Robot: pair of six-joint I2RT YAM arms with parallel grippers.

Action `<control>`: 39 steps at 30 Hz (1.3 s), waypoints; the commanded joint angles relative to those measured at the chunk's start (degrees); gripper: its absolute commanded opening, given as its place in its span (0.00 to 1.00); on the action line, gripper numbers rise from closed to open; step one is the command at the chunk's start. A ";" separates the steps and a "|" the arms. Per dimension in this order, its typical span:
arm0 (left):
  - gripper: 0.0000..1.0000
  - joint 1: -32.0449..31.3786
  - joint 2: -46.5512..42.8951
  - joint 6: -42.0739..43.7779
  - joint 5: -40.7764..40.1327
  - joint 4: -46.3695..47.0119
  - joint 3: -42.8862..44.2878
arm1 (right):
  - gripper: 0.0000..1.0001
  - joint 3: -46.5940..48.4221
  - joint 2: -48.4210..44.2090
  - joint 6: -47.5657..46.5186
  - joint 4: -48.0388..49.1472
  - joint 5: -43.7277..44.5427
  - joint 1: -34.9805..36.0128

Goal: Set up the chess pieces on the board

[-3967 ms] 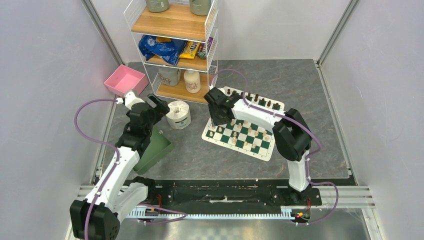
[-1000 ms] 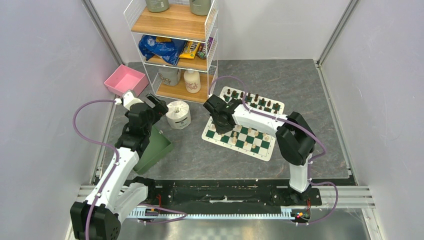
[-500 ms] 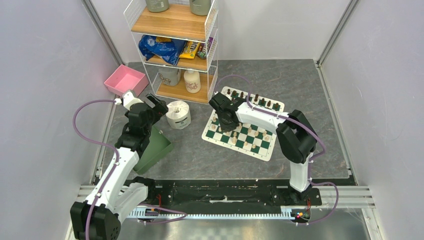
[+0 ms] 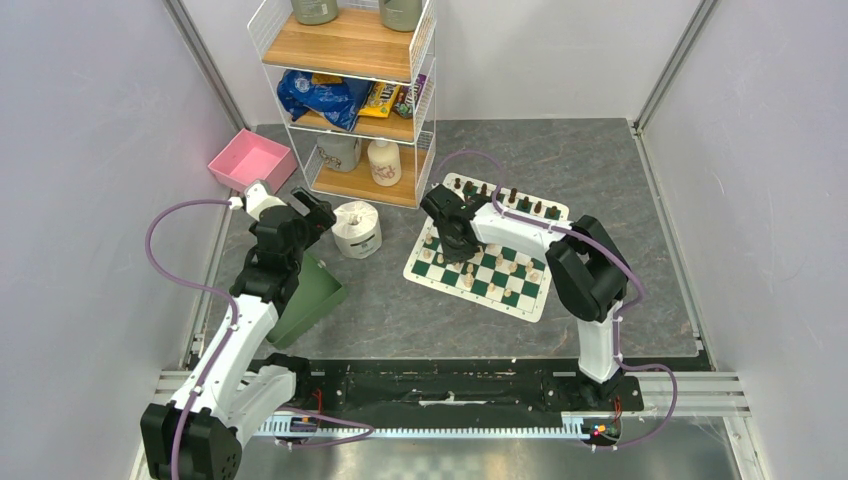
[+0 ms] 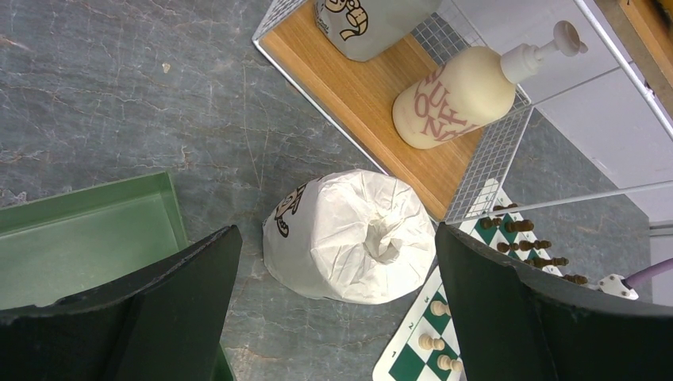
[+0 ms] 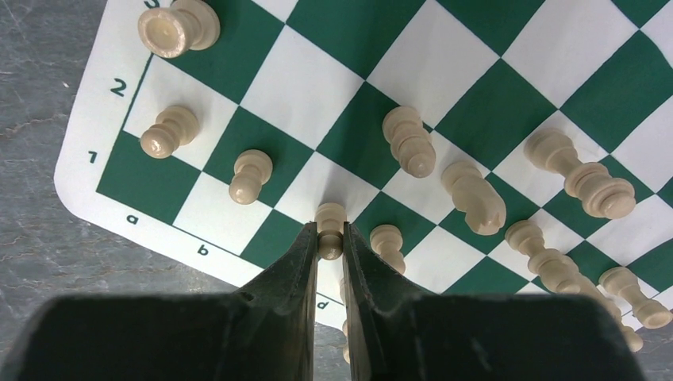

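Observation:
The green and white board (image 4: 476,294) lies right of centre, with dark brown chess pieces (image 4: 512,197) along its far edge and cream ones (image 4: 505,265) on the near squares. My right gripper (image 4: 455,243) hangs over the board's left part. In the right wrist view this gripper (image 6: 329,240) is shut on a cream pawn (image 6: 330,216) above the near rows of the board (image 6: 444,63), with other cream pieces (image 6: 409,140) standing around it. My left gripper (image 5: 337,234) is open and empty above a wrapped toilet roll (image 5: 341,238).
A green bin (image 4: 312,296) sits under the left arm, and a pink bin (image 4: 250,160) lies at the back left. A wire shelf (image 4: 350,100) with a lotion bottle (image 5: 460,95) stands behind the toilet roll (image 4: 357,228).
My right gripper has shifted a little to the right and farther over the board, and has closed on the cream pawn. The left arm has not moved.

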 commanded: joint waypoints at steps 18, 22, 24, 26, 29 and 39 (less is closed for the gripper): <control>1.00 0.49 -1.12 0.87 -0.37 0.71 -0.53 | 0.34 1.22 0.08 0.00 2.06 0.06 -0.25; 1.00 0.49 -1.17 0.77 -0.04 0.71 -0.32 | 0.41 1.85 -1.94 -0.60 1.95 -0.36 -0.28; 1.00 0.49 -1.15 0.79 0.05 0.71 -0.27 | 0.44 2.05 -3.48 -0.87 1.82 -0.64 -0.21; 1.00 0.49 -1.28 0.68 0.09 0.71 -0.18 | 0.48 1.88 -5.40 -1.12 1.54 -0.66 -0.22; 1.00 0.55 -1.37 0.70 0.09 0.71 -0.01 | 0.50 0.56 -9.23 -1.33 1.20 -0.07 -0.27; 1.00 0.56 -1.04 0.75 0.53 0.80 0.53 | 0.56 -9.97 -20.33 1.31 0.76 5.49 -3.49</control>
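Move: The right hand still holds a white pawn by its head, just over its square in the second row, which lies right below, some 3 cm down. On the same row one white pawn stands about 3 cm to the left and 1 cm farther out, another about 3 cm to the right and 1 cm nearer. A tall white piece stands roughly 4 cm back and 2 cm right of the hand. For the idle left hand, the held pawn lies about 24 cm right, 2 cm back and 17 cm lower. Down barely half a centimetre at first, the right hand settles the pawn on its square and stays there while its fingers open to about half, letting go of the head. It then rises quickly, about 9 cm, straight up off the pawn before drifting some 2 cm right, the wrist tilting so the fingertips swing outward by roughly 10 degrees. ##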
